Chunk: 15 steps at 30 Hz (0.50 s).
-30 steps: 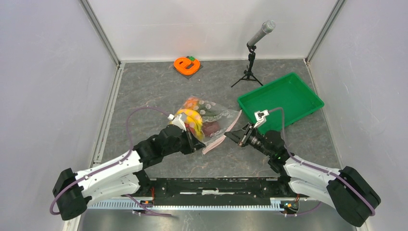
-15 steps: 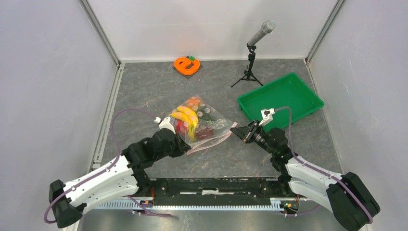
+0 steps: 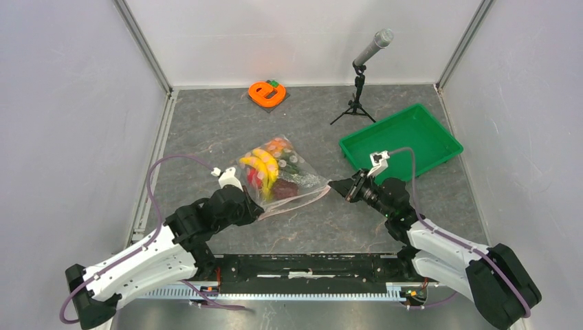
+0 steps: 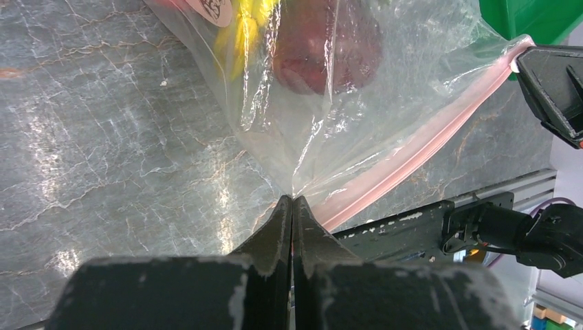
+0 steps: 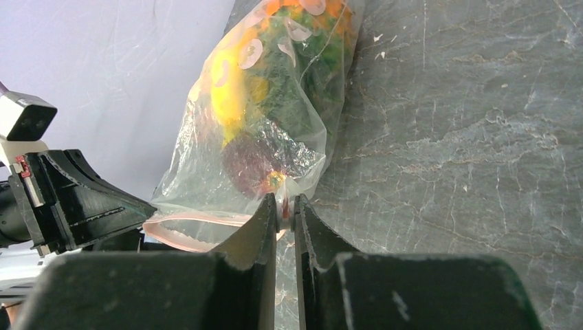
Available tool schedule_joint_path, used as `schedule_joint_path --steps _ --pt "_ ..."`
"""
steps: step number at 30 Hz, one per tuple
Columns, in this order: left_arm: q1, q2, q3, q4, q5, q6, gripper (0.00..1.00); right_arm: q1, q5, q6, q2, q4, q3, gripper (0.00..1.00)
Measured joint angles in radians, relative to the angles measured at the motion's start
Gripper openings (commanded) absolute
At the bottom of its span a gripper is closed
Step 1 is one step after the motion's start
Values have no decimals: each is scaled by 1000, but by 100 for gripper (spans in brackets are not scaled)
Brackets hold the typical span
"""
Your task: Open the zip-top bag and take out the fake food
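The zip-top bag [image 3: 285, 180] lies mid-table, clear with pale dots, its pink zip strip [image 4: 412, 157] stretched between both grippers. Inside is the fake food: a yellow banana bunch [image 3: 265, 165], a dark maroon fruit [image 4: 323, 41] and an orange pineapple with green leaves [image 5: 302, 14]. My left gripper [image 4: 293, 201] is shut on the bag's film just beside the strip at the near-left corner [image 3: 258, 210]. At the right end, my right gripper [image 5: 283, 205] is shut on the strip, near the tray side [image 3: 335, 186]. The strip bows open a little in the right wrist view.
A green tray [image 3: 440, 141] sits at the right, just behind the right gripper. A microphone on a small tripod [image 3: 357, 86] stands at the back. An orange "e"-shaped object [image 3: 265, 93] lies against the back wall. White walls close in three sides.
My left gripper has drawn back to the left with the bag's corner. The right gripper has shifted slightly right and away. The bag's open end moved left and its strip is still pulled out between them.
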<state>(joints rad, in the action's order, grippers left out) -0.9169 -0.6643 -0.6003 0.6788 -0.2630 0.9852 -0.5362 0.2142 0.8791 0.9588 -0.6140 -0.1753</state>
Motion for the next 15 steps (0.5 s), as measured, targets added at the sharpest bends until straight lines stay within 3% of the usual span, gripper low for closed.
schedule_joint_path --steps 6,10,15 --pt "0 12 -28 32 -32 -11 2 0 24 -56 23 38 -61 20" --pt "0 4 -40 56 -54 -27 2 4 21 -112 31 84 -104 48" --pt "1 -26 -40 100 -72 -50 2 29 -9 -232 31 193 -175 68"
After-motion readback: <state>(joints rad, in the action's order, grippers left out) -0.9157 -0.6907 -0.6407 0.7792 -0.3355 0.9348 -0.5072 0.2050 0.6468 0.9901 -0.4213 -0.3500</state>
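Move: The right gripper still grips the slider end of the pink zip. The dark red fruit lies in the bag about 12 cm to its left, 1 cm nearer the base and 6 cm lower, with the bananas some 18 cm left and 4 cm farther out. The green bin is about 19 cm right and 10 cm ahead. The left gripper pinches the zip's other end; from it the dark red fruit lies roughly 7 cm ahead, 5 cm right and 5 cm down. Open the right gripper from nearly shut to more than half and let go of the zip's slider end, moving forward about 3 cm and up some 2 cm, clear of the bag, while rolling so its left side dips about 10 degrees. Keep the left gripper shut on its corner and ease it about 2 cm left, rising slightly and then sinking again as its left side tilts up. ##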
